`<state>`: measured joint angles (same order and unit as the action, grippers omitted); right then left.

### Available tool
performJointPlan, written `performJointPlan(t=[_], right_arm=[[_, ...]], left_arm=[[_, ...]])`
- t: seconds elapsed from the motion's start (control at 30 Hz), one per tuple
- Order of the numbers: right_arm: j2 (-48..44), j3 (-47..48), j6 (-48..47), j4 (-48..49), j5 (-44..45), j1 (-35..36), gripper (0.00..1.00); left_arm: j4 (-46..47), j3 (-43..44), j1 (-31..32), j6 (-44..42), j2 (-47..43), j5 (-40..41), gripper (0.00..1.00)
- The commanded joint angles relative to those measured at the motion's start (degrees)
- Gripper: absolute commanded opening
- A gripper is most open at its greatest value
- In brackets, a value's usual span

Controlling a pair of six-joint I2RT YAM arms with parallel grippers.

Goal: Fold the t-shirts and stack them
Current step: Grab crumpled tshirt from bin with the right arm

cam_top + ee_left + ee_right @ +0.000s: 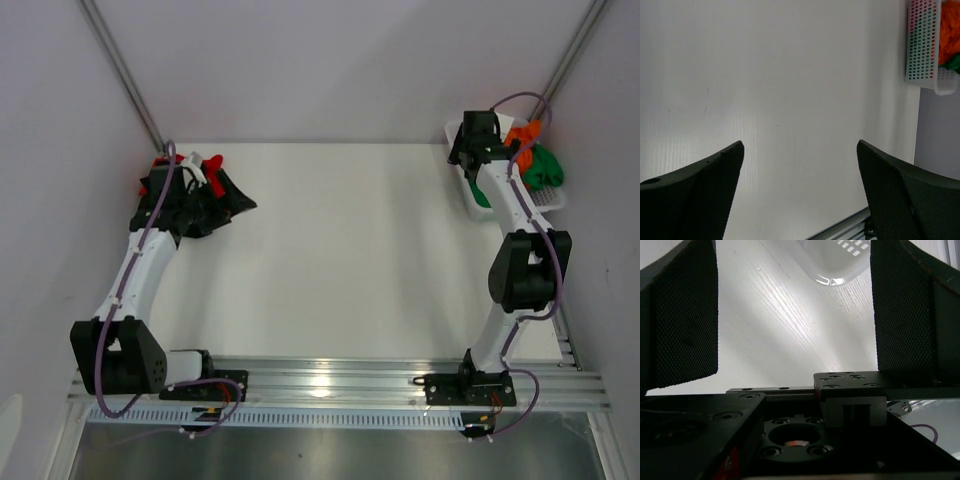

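Note:
An orange t-shirt [524,133] and a green t-shirt [545,168] lie bunched in the white lattice basket [478,200] at the far right. In the left wrist view the same orange t-shirt [950,30] and green t-shirt [954,62] show at the upper right. My left gripper [232,185] is at the far left, open and holding nothing, with only bare table between its fingertips [800,145]. Red and black shapes sit under its wrist; I cannot tell cloth from arm parts. My right gripper [465,150] hangs open beside the basket's left end, empty [792,290].
The white table [350,250] runs between the two arms. The basket [922,45] stands against the right wall, and its rim [835,265] lies just beyond my right fingers. A metal rail [340,385] with both arm bases lines the near edge.

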<state>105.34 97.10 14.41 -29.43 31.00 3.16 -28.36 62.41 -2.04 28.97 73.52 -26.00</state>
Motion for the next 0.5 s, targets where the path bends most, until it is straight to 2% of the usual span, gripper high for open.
performJointPlan(t=[0.0, 0.2, 0.23, 0.3, 0.47], right_arm=[[3.8, 4.8, -1.5, -1.2, 1.5, -1.0, 0.99], [11.5, 11.2, -2.1, -4.2, 0.8, -2.5, 0.99], [12.9, 15.1, -2.1, -5.1, 1.2, -2.6, 0.99], [17.3, 19.4, -3.6, -6.6, 3.6, -2.6, 0.99], [21.7, 25.9, -2.6, -6.9, 7.2, -5.0, 0.99]], left_arm=[[3.6, -0.3, 0.0, -0.8, 0.7, -5.7, 0.98], [5.1, -1.9, 0.0, -1.1, 0.4, -8.4, 0.99], [5.2, -2.4, 0.0, -1.1, 0.3, -8.5, 1.00], [5.3, -3.3, 0.0, -1.1, 0.2, -8.8, 1.00], [5.1, -5.3, 0.0, -1.2, 0.0, -8.9, 0.99]])
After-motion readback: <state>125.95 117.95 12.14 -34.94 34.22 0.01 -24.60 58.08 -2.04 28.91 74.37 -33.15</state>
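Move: The green t-shirt I seem to be heading for lies in the bin about 10 cm ahead of my right hand, 13 cm to its right and some 16 cm below. The orange t-shirt beside it is roughly 15 cm ahead and 9 cm right; the bin's middle is some 10 cm ahead and 7 cm right, both well below the hand. From my idle left hand the green t-shirt lies about 24 cm ahead and 75 cm right. I carry my open right hand down and forward over the bin's near-left corner, then on forward and to the right with less sinking, about 6 cm out, 5 cm lower and nearly 4 cm right in all. The fingers stay wide open, tipping down slightly towards the green t-shirt. My empty left hand drifts some 2 cm right and sinks a little. ##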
